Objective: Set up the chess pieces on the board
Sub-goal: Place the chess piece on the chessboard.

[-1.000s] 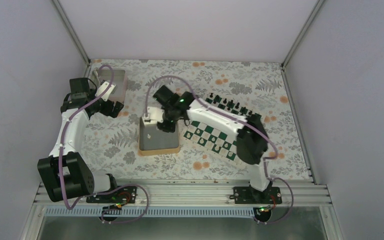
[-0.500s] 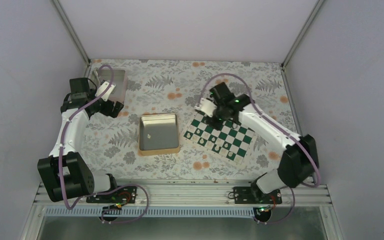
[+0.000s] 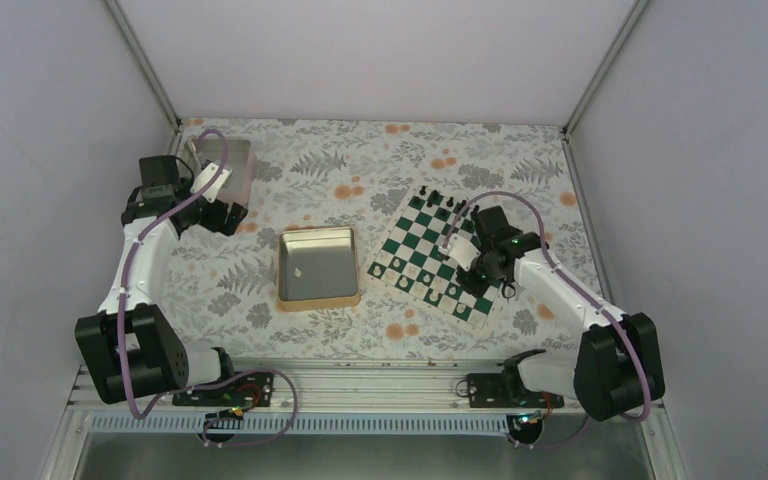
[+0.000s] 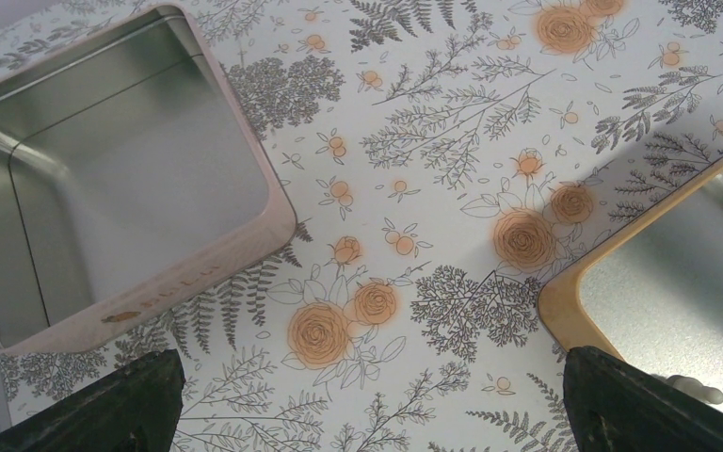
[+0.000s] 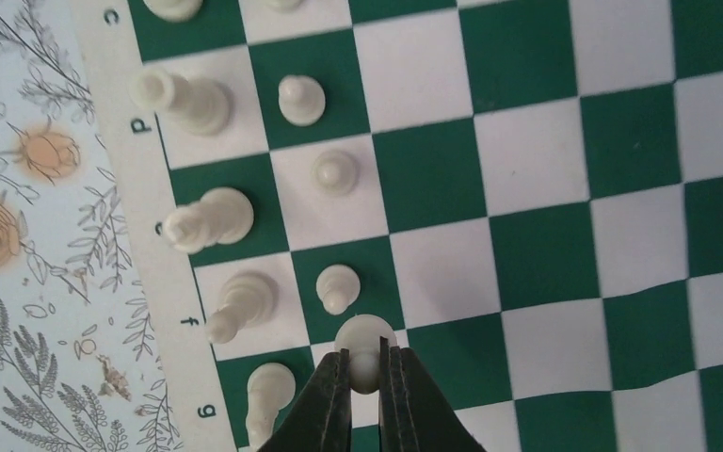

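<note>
The green and white board (image 3: 422,243) lies right of centre. My right gripper (image 3: 481,274) hovers over its near right edge, shut on a cream pawn (image 5: 365,350) just above the square by the letter g. Several white chess pieces (image 5: 209,218) stand in two rows along that edge, among them a pawn (image 5: 337,287) right beside the held one. My left gripper (image 3: 223,214) stays far left, open over bare cloth, its fingers (image 4: 104,410) at the bottom corners of the left wrist view. One white piece (image 3: 300,272) lies in the gold-rimmed tin (image 3: 318,300).
A pinkish square tray (image 3: 228,160) sits at the back left, its rim (image 4: 198,273) near my left gripper. The tin's gold rim (image 4: 565,301) shows at the right of the left wrist view. Black pieces (image 3: 450,205) line the board's far edge.
My right arm has swung from over the tin across to the board's near right edge, carrying the pawn. The left arm has not moved.
</note>
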`<action>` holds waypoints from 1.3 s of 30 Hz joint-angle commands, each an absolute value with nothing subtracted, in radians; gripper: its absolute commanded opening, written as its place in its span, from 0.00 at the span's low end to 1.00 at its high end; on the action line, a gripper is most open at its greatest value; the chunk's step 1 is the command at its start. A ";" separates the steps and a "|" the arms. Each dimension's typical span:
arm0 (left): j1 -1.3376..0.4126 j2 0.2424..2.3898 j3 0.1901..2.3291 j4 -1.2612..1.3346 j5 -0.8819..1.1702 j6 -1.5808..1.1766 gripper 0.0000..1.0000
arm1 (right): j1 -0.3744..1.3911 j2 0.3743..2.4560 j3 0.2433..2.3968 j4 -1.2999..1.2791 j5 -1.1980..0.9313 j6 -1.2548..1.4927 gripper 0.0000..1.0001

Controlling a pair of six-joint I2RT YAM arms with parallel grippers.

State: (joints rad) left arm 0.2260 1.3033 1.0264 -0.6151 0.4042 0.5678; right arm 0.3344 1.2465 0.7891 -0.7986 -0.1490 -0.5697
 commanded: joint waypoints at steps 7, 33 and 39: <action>0.224 1.310 1.046 -0.611 0.426 0.575 1.00 | 0.242 1.214 0.675 -0.710 -0.210 -0.657 0.07; 0.221 1.330 1.045 -0.611 0.415 0.576 1.00 | 0.185 1.256 0.623 -0.748 -0.236 -0.724 0.08; 0.219 1.330 1.044 -0.609 0.412 0.578 1.00 | 0.184 1.274 0.620 -0.752 -0.243 -0.731 0.08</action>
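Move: The right hand, already holding a white pawn, has its empty g2 square about 3 cm back, 3 cm to the right and 8 cm below. The f2 pawn stands some 2 cm back and level sideways, the g1 knight about 6 cm back and 2 cm right, the f1 bishop roughly 5 cm back and 1 cm left. From the left hand, g2 is about 53 cm right, 15 cm back and 18 cm below. Keeping its pinch, the right hand lowers the pawn about 5 cm towards g2, easing back and right 3 cm. ##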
